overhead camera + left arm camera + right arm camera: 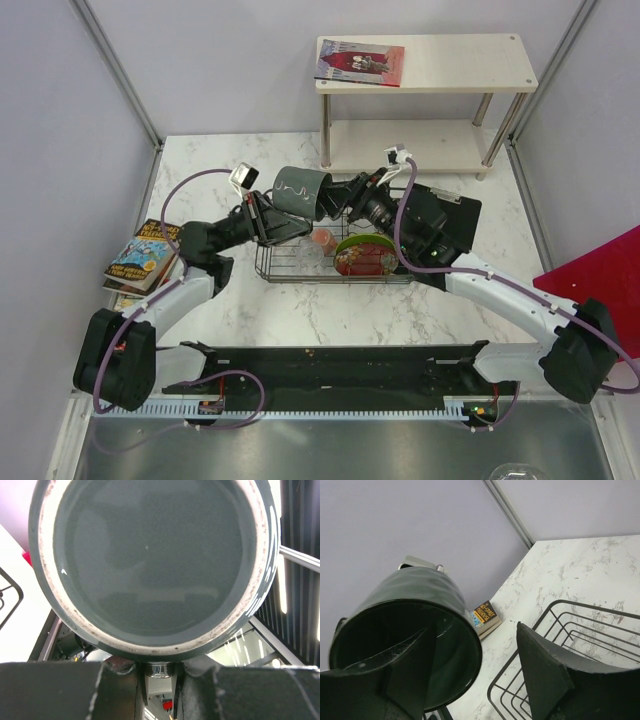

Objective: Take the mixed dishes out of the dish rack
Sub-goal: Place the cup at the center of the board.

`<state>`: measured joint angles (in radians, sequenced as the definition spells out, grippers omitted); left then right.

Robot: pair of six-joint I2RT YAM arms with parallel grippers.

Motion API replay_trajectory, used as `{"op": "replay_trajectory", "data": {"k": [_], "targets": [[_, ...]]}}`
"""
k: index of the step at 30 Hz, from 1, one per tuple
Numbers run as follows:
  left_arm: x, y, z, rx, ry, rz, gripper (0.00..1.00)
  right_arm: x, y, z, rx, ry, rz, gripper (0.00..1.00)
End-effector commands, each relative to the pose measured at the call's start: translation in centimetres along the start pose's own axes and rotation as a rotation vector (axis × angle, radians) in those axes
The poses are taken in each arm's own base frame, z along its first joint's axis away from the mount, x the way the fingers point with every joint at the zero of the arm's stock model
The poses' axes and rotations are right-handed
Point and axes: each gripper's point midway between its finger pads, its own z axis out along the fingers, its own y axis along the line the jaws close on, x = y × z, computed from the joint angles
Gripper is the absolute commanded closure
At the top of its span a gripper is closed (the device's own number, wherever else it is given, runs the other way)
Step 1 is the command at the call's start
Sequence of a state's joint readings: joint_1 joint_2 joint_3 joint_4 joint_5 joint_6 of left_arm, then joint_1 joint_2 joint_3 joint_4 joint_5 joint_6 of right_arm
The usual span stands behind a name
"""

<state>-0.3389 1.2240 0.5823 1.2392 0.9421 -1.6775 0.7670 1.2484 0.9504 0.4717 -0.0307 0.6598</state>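
The dark green-black cup (300, 192) hangs in the air on its side above the left end of the dish rack (290, 272). My left gripper (266, 216) is shut on its handle; the left wrist view shows the cup's round bottom (150, 560) just above my gripper (159, 669). My right gripper (352, 200) is open at the cup's mouth (405, 630), one finger (415, 665) inside, the other (545, 670) outside over the rack (570, 630). A red patterned dish (365, 260), a lime-green plate edge (362, 240) and a small pink cup (323, 239) sit in the rack. The grey-beige bowl is hidden.
A stack of books (140, 260) lies at the left table edge and shows in the right wrist view (485, 615). A white two-tier shelf (470, 75) with a book (360, 62) stands at the back. A black flat board (458, 215) lies right of the rack, a red panel (600, 275) far right.
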Motion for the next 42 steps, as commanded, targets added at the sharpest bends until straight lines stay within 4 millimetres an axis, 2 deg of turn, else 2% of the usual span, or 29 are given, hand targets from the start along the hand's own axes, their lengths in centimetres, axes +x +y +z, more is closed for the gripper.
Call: {"op": "replay_trajectory", "data": {"k": [1,6,10,12,17,18,22,25,26,27,28,29,30,31,32,33,35,36,37,38,39,40,41,42], "targets": [[1.7,-6.3,-0.6,0.221,0.031,0.284,0.98,-0.6,0.8,0.1,-0.05,-0.022,0.032,0.3],[1.7,-6.2,-0.6,0.217,0.029,0.279,0.98,-0.2,0.5,0.2,-0.049,-0.007,0.028,0.39],[1.8,-6.1,-0.7,0.216,0.031,0.28,0.98,-0.1,0.3,0.2,-0.049,0.001,0.02,0.53],[1.8,-5.9,-0.7,0.214,0.029,0.282,0.98,0.2,0.4,0.2,-0.053,0.01,0.022,0.56],[1.8,-5.7,-0.7,0.21,0.03,0.277,0.98,1.0,0.7,0.5,-0.085,0.037,0.046,0.71],[1.8,-5.8,-0.7,0.21,0.029,0.28,0.98,1.0,0.8,0.5,-0.091,0.038,0.046,0.74],[1.9,-5.7,-0.7,0.206,0.037,0.28,0.98,1.1,0.6,0.5,-0.084,0.04,0.046,1.0],[1.8,-5.2,-0.7,0.186,0.038,0.272,0.98,0.7,0.6,0.2,-0.079,0.03,0.035,1.0],[1.8,-5.0,-0.6,0.179,0.038,0.283,0.94,0.5,0.5,0.1,-0.068,0.019,0.031,1.0],[1.6,-4.3,-0.5,0.148,0.045,0.26,0.85,0.4,0.3,-0.2,-0.058,0.016,0.019,1.0],[1.6,-4.4,-0.3,0.138,0.05,0.266,0.59,-0.2,0.5,-0.6,-0.058,0.002,0.009,1.0],[1.4,-4.1,-0.2,0.122,0.049,0.301,0.48,-0.7,0.4,-0.9,-0.041,-0.012,0.0,1.0],[1.1,-3.0,-0.1,0.064,0.045,0.254,0.4,-0.7,0.2,-1.1,-0.025,-0.004,-0.007,1.0],[0.8,-3.0,0.1,0.048,0.041,0.27,0.12,-1.6,0.6,-1.7,-0.027,-0.023,-0.027,1.0],[0.7,-3.2,0.1,0.03,0.034,0.326,0.01,-1.9,0.7,-2.0,-0.019,-0.029,-0.037,1.0],[0.3,-2.0,0.1,-0.032,0.018,0.281,0.01,-2.2,0.3,-2.3,0.014,-0.031,-0.046,1.0],[-0.6,-1.8,0.3,-0.073,-0.022,0.318,0.01,-3.6,0.9,-3.2,0.019,-0.054,-0.083,1.0],[-1.0,-1.4,0.3,-0.096,-0.041,0.315,0.01,-3.9,0.0,-3.6,0.074,-0.058,-0.094,1.0],[-1.2,-0.1,0.0,-0.156,-0.057,0.261,0.01,-4.8,0.1,-4.2,0.094,-0.076,-0.107,1.0],[-1.7,0.6,-0.1,-0.195,-0.081,0.26,0.01,-5.6,-0.4,-4.6,0.139,-0.092,-0.136,1.0],[-2.5,1.4,-0.4,-0.253,-0.133,0.238,0.01,-6.6,-1.8,-5.3,0.247,-0.103,-0.156,1.0],[-2.8,2.8,-1.0,-0.34,-0.152,0.18,0.01,-7.9,-2.5,-6.2,0.314,-0.132,-0.175,1.0],[-3.8,3.8,-1.5,-0.405,-0.198,0.199,0.01,-8.9,-3.3,-6.9,0.383,-0.147,-0.198,1.0],[-4.2,3.8,-1.8,-0.434,-0.221,0.211,0.01,-9.8,-4.1,-7.8,0.456,-0.135,-0.219,1.0]]}}
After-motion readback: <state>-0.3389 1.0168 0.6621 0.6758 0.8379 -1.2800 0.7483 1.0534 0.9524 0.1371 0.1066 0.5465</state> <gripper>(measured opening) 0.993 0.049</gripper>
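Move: The cup lies on its side in the air, already held by the handle in the left hand. Its middle is about 7 cm ahead of the left hand, at the same height. Its open mouth faces the right hand, whose parted fingers straddle the rim, so the cup's middle is 7 cm to that hand's left, 1 cm ahead and about 2 cm higher. From the right hand, the orange cup is roughly 5 cm ahead, 2 cm left and 20 cm lower; the green bowl is some 3 cm ahead, 9 cm right and 20 cm lower. The cup's rim is pinched by the right hand, nearly still as its fingers close, one inside the wall and one outside, while the left hand keeps the handle in place. Then the left fingers open wide and let go, the wrist starting to turn counter-clockwise, and the right hand carries the cup about 7 cm to the right, away from the left hand, turning clockwise. ##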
